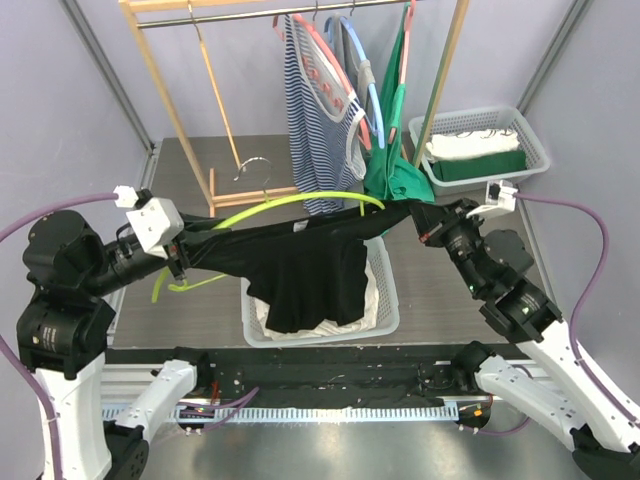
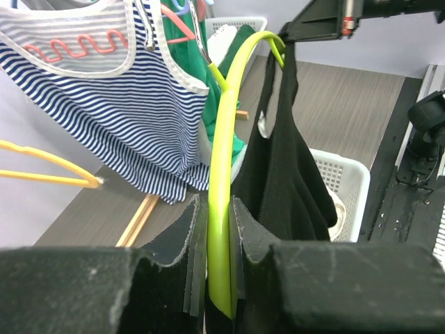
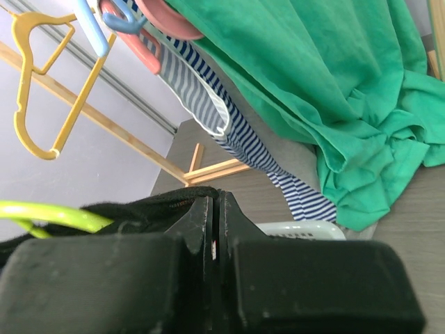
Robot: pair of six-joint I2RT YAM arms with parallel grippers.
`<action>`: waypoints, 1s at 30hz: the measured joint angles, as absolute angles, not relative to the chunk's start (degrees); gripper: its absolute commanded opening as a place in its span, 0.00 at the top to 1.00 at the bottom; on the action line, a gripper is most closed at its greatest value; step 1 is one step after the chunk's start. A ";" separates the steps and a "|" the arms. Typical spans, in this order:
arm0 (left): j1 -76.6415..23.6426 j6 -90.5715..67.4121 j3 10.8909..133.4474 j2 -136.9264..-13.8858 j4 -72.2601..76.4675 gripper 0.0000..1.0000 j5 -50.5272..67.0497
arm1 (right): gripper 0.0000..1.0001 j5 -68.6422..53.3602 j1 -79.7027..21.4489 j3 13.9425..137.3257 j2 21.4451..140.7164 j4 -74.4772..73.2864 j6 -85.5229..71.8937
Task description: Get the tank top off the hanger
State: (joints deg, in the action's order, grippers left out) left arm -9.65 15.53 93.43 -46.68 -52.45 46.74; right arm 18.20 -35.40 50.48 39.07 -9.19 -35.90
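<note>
A black tank top (image 1: 305, 275) hangs stretched between my two grippers above a white basket. Its lime-green hanger (image 1: 300, 200) arcs over it from left to right. My left gripper (image 1: 185, 258) is shut on the hanger's left arm. In the left wrist view the green bar (image 2: 226, 160) runs up from between the jaws of the left gripper (image 2: 214, 202), with the black fabric (image 2: 285, 174) draped to its right. My right gripper (image 1: 425, 218) is shut on the tank top's strap at the hanger's right end. In the right wrist view the fabric (image 3: 139, 209) enters the closed right gripper (image 3: 216, 202).
The white basket (image 1: 385, 290) below holds pale cloth. Behind stands a wooden rack (image 1: 175, 110) with a striped top (image 1: 315, 120), a green garment (image 1: 395, 170) and coloured hangers. A second basket (image 1: 480, 145) with folded clothes sits back right. A yellow hanger (image 2: 49, 170) hangs at left.
</note>
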 measured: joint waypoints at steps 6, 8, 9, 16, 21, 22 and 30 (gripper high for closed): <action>-9.87 14.04 93.32 -50.22 -48.36 1.00 46.52 | 0.99 16.29 -34.96 48.03 34.57 -13.08 -36.38; -9.89 13.10 94.04 -52.56 -46.89 1.00 46.61 | 0.99 15.09 -34.68 47.92 34.52 -14.50 -36.56; -9.89 12.58 94.50 -53.82 -46.33 1.00 46.72 | 0.99 14.28 -34.57 47.88 34.79 -15.38 -36.60; -9.85 11.25 95.44 -58.46 -43.42 1.00 47.77 | 0.63 8.88 -34.26 47.88 37.21 -20.64 -35.27; -9.85 10.63 95.44 -56.95 -42.92 1.00 50.28 | 0.31 5.56 -34.22 50.59 38.20 -24.23 -30.02; -9.85 10.66 95.44 -56.58 -42.92 1.00 50.54 | 0.31 3.92 -34.09 52.75 38.65 -25.98 -28.05; -9.87 10.92 95.44 -56.95 -43.51 1.00 51.53 | 0.31 -3.42 -34.00 61.71 36.53 -29.28 -18.98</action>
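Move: The left hand grips the hanger's left shoulder; the basket is some 14 cm to its right, 7 cm ahead and roughly 33 cm below, the hanger's right end about 25 cm right, 7 cm ahead and a little lower. For the right hand, pinching the tank top's strap, the basket lies about 15 cm left, 2 cm back and 27 cm down; the hanger's right end is 5 cm left and level, the green top 16 cm ahead, 2 cm left and 8 cm lower. Lower the right gripper about 6 cm and a little back beside the hanger's right end, then open it to let go of the strap and retreat back and up, turning some 20 degrees counter-clockwise and rolling its left side down. Meanwhile swing the left gripper forward about 7 cm and ease back 2, drifting slightly right, keeping its grip on the hanger. ##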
